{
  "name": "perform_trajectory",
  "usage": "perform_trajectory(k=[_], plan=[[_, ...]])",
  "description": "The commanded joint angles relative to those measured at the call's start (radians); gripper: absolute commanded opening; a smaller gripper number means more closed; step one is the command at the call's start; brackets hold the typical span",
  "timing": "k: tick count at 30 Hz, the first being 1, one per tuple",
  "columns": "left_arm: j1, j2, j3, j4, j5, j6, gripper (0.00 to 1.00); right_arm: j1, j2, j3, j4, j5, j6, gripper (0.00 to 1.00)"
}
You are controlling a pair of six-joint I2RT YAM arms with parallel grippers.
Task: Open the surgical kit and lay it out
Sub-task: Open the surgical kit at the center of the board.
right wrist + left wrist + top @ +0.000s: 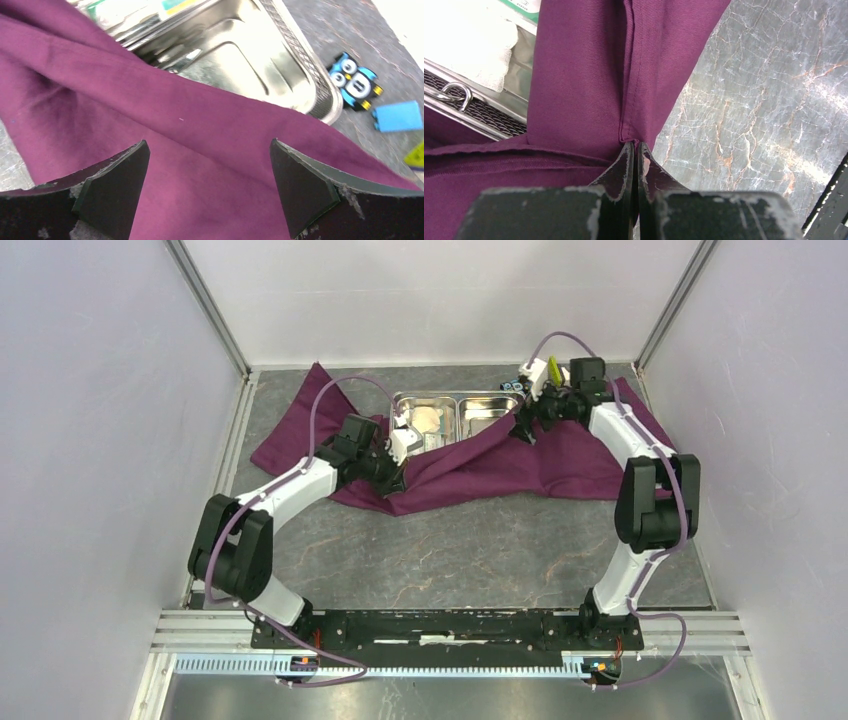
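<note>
The plum-purple cloth (570, 460) lies across the back of the table, one flap draped over the front edge of the steel tray (455, 397). My left gripper (399, 480) is shut on a hemmed corner of the cloth (574, 75), its jaws (634, 145) pressed together on the seam just above the table. White gauze (469, 50) lies in the tray, and a steel ring is fixed to its rim. My right gripper (210, 150) hangs open over the cloth (190, 115) by the tray's right compartment (235, 45), which holds steel instruments, nothing between its fingers.
An owl-faced blue block (355, 82), a plain blue block (397, 116) and a yellow-green block (417, 156) sit on the table past the tray's right end. Grey marbled table (450, 550) lies in front of the cloth. White walls enclose three sides.
</note>
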Motion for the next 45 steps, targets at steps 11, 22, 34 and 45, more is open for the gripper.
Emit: perform_trajectory(k=[11,22,34,45], plan=[[-0.006,-0.073,-0.020,0.054,-0.049,-0.008,0.02,0.076,0.115,0.263,-0.309,0.224,-0.385,0.98],[-0.007,-0.066,0.019,0.046,-0.080,-0.030,0.02,0.035,0.232,0.394,-0.431,0.340,-0.515,0.98],[-0.007,-0.052,0.045,0.027,-0.106,-0.035,0.02,0.020,0.311,0.433,-0.355,0.393,-0.498,0.81],[-0.007,-0.032,0.077,0.020,-0.210,-0.040,0.02,0.019,0.262,0.379,-0.291,0.421,-0.478,0.22]])
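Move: The drape flap at the tray's right end lies about 5 cm ahead of the open right hand, 7 cm to its right and 7 cm below. The steel tray's middle is 16 cm to that hand's left and 3 cm ahead; the owl toy sits 11 cm ahead and 2 cm left, the blue brick 13 cm ahead and 4 cm right. From the left hand, already gripping drape, the flap is some 18 cm ahead and 35 cm right. Swinging left, then some 13 cm right, forward and down, the right fingers close on drape; the left keep pinching. ##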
